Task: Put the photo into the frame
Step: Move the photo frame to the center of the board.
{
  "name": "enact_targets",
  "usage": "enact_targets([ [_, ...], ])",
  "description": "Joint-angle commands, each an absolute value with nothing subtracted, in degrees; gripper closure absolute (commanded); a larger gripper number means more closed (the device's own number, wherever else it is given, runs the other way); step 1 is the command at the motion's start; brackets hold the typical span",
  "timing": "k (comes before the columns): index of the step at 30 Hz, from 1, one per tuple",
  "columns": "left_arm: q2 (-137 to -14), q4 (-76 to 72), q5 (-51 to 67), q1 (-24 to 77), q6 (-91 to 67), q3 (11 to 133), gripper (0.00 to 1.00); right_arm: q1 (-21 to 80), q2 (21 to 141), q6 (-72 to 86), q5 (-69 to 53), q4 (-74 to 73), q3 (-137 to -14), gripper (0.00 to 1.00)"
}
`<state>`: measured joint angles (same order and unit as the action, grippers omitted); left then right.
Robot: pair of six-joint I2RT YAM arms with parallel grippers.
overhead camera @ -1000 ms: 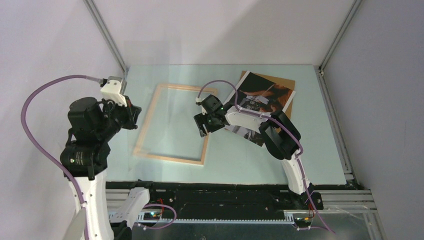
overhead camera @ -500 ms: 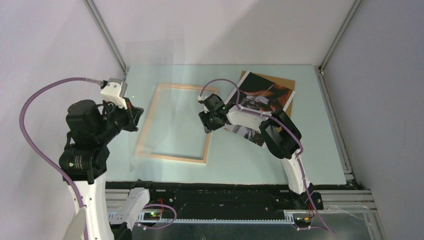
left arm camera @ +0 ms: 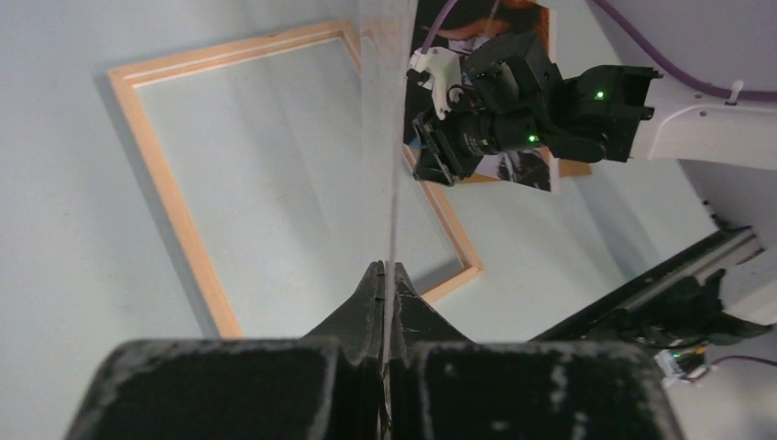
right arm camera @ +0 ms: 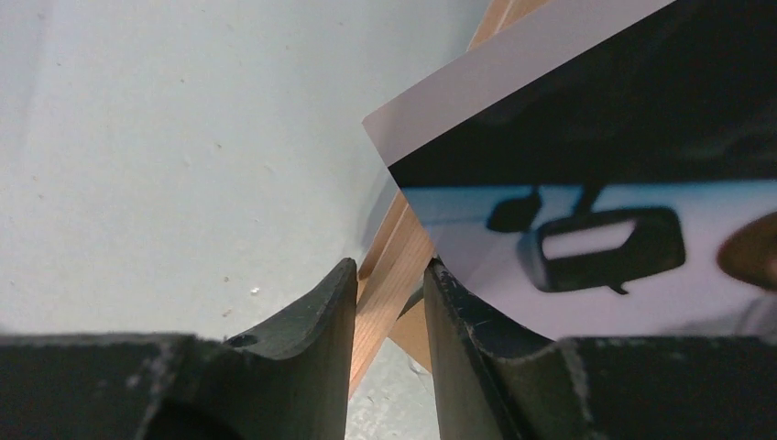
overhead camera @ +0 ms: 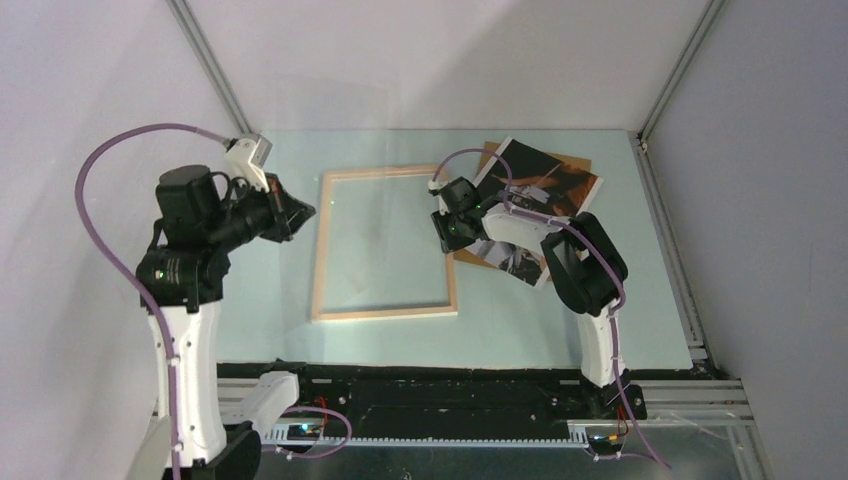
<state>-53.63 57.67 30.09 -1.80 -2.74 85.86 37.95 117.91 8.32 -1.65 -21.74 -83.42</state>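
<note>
The frame [overhead camera: 320, 245] is a thin pale wood rectangle lying flat in the middle of the table. My right gripper [overhead camera: 446, 236] is at its right bar, and in the right wrist view that wood bar [right arm camera: 389, 275] fills the gap between the fingers [right arm camera: 389, 266]. The photo [overhead camera: 555, 170], a dark print with a white border [right arm camera: 596, 137], lies face up just right of the frame, partly under the right arm. My left gripper [overhead camera: 303, 210] hovers at the frame's left side, shut [left arm camera: 387, 270] on a thin clear pane [left arm camera: 394, 183] seen edge-on.
A plain brown backing board [overhead camera: 575, 158] lies under the photo at the back right. Metal corner posts [overhead camera: 215, 80] and the enclosure walls bound the table. The black base rail [overhead camera: 450, 390] runs along the near edge.
The frame has swung from tilted to nearly square and slid right. My right gripper moved right with it and narrowed onto its bar. The left arm shifted right with the pane.
</note>
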Motion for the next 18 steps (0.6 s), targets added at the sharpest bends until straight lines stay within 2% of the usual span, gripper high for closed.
enact_targets([
  [1, -56.3, 50.6, 36.8, -2.0, -9.8, 84.8, 1.0, 36.6, 114.0, 4.6, -1.5, -21.7, -80.4, 0.64],
  [6, -59.7, 44.3, 39.9, -2.0, -17.0, 81.5, 1.0, 35.7, 112.7, 4.1, -4.2, -20.5, -79.0, 0.64],
  [8, -61.1, 40.9, 41.6, -2.0, -20.0, 79.7, 1.0, 35.3, 112.5, 4.0, -6.2, -20.3, -78.8, 0.61],
  [13, -64.5, 30.9, 45.5, -2.1, -26.4, 75.1, 1.0, 35.1, 111.5, 3.7, -8.4, -20.1, -78.6, 0.38],
  [18, -66.4, 25.5, 47.1, -2.1, -29.5, 71.5, 1.0, 33.9, 110.6, 3.9, -7.4, -19.9, -78.6, 0.28],
])
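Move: From the left gripper, which holds a clear sheet, the photo frame's middle lies about 17 cm ahead, 9 cm to the right and some 35 cm below. The right gripper has its fingers astride the frame's right rail, with the frame's middle about 14 cm to its left and 2 cm farther out; the board's centre is roughly 3 cm ahead of it, 2 cm lower. The photo's middle sits some 21 cm to its right and 8 cm ahead. Drag the frame's right rail about 2 cm farther to the right, keeping the right gripper low, then stop and open the fingers to let go of the rail, staying beside it. Meanwhile bring the left gripper forward about 8 cm, down some 6 cm and to the right towards the frame, tipping it down and rolling its left side lower, fingers still shut on the clear sheet. ##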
